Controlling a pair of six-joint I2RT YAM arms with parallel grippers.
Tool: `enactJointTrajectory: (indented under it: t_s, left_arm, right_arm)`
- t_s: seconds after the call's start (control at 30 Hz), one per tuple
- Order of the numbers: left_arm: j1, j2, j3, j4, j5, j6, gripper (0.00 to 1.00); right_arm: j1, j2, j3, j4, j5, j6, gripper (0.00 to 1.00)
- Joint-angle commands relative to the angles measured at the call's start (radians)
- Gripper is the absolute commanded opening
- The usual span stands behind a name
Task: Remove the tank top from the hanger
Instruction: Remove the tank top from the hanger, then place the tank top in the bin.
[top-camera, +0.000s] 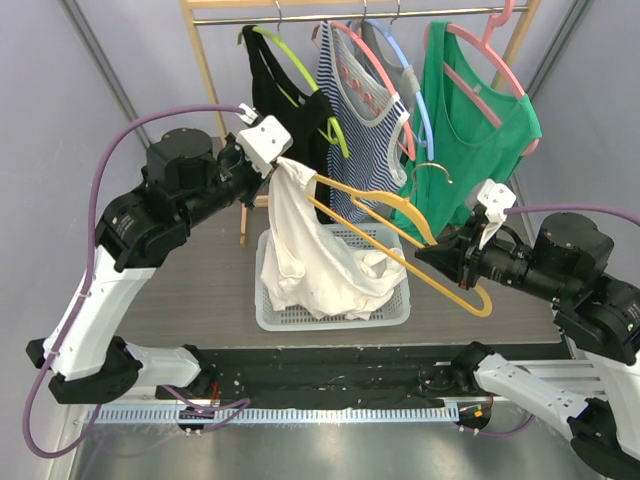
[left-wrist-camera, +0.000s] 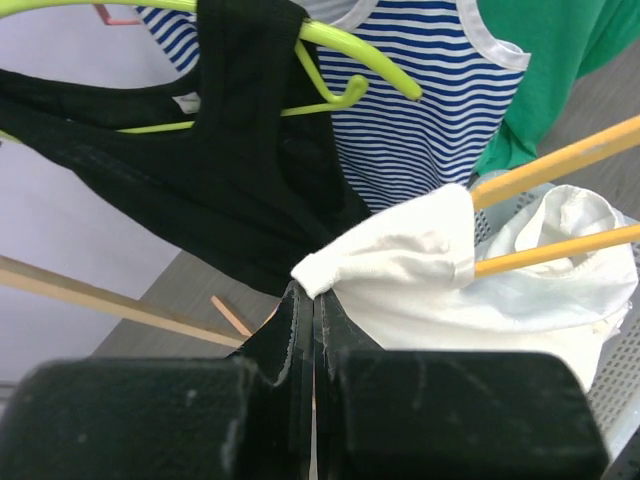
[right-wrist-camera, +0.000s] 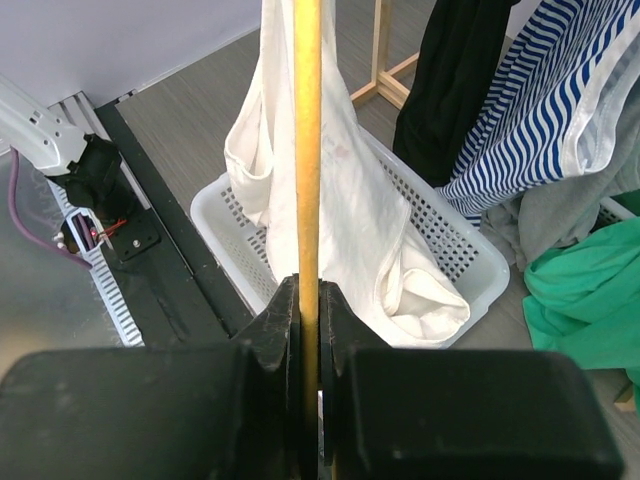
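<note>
A white tank top (top-camera: 305, 250) hangs from an orange hanger (top-camera: 400, 232), its lower part bunched in a white basket (top-camera: 270, 318). My left gripper (top-camera: 284, 160) is shut on the top's shoulder strap (left-wrist-camera: 325, 270) at the hanger's left end. My right gripper (top-camera: 425, 256) is shut on the hanger's right shoulder, holding the hanger tilted over the basket. In the left wrist view two orange hanger bars (left-wrist-camera: 545, 165) pass through the white cloth (left-wrist-camera: 480, 290). In the right wrist view the white top (right-wrist-camera: 330, 200) drapes down into the basket (right-wrist-camera: 215, 225).
A wooden rack (top-camera: 215, 110) at the back holds a black top on a green hanger (top-camera: 285, 95), a striped top (top-camera: 360, 130), a grey top and a green top on a pink hanger (top-camera: 475, 120). The black front rail (top-camera: 330, 375) runs along the near edge.
</note>
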Motion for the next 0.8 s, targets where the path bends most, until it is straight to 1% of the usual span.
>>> enactJointTrajectory:
  t_s: [0.0,0.1,0.2,0.3,0.47,0.6,0.63,0.67,0.77]
  left_arm:
    - [0.019,-0.019,0.049,0.068,-0.059,0.041,0.0]
    - [0.019,-0.005,0.069,0.084,-0.079,0.047,0.0]
    - [0.019,0.018,0.095,0.091,-0.067,0.05,0.0]
    - [0.019,0.045,0.132,0.105,-0.054,0.05,0.0]
    - [0.011,0.09,0.193,0.107,0.021,0.019,0.0]
    - [-0.048,0.137,0.236,0.082,0.09,0.01,0.0]
    - [-0.092,0.153,0.254,0.073,0.082,0.022,0.0]
    - [-0.114,0.165,0.288,0.07,0.052,0.042,0.0]
    - [-0.147,0.208,0.333,0.074,0.047,0.05,0.0]
  right_arm:
    - [-0.004,-0.035,-0.012,0.014,0.012,0.031,0.01]
    - [-0.003,-0.075,-0.031,-0.005,0.018,0.039,0.01]
    - [-0.003,-0.126,-0.034,-0.037,0.038,0.067,0.01]
    - [-0.003,-0.175,-0.014,-0.071,0.061,0.082,0.01]
    - [-0.003,-0.239,0.074,-0.146,0.119,0.107,0.01]
    - [-0.001,-0.29,0.127,-0.141,0.184,0.111,0.01]
    - [0.0,-0.29,0.13,-0.14,0.197,0.107,0.01]
    - [0.002,-0.287,0.132,-0.14,0.216,0.104,0.01]
    - [0.006,-0.272,0.134,-0.134,0.262,0.097,0.01]
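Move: The yellow hanger's tip sits inside the pinched cream tank top, about 4 cm to the left hand's right, 1 cm back and 1 cm lower. From the right hand, which holds the hanger, that tip is some 15 cm left, 11 cm ahead and 4 cm higher; the basket is 8 cm ahead, 12 cm left and 37 cm down. The black top hangs about 15 cm ahead of the left hand, 3 cm right and 5 cm lower. Keeping its pinch on the hanger, the right hand draws it out of the tank top, heading right and back about 13 cm in all, dipping slightly before rising 4 cm, with the wrist rolling and the fingertips swinging clockwise and up. The left hand, still pinching the tank top, rises about 5 cm and late on swings some 6 cm right. ##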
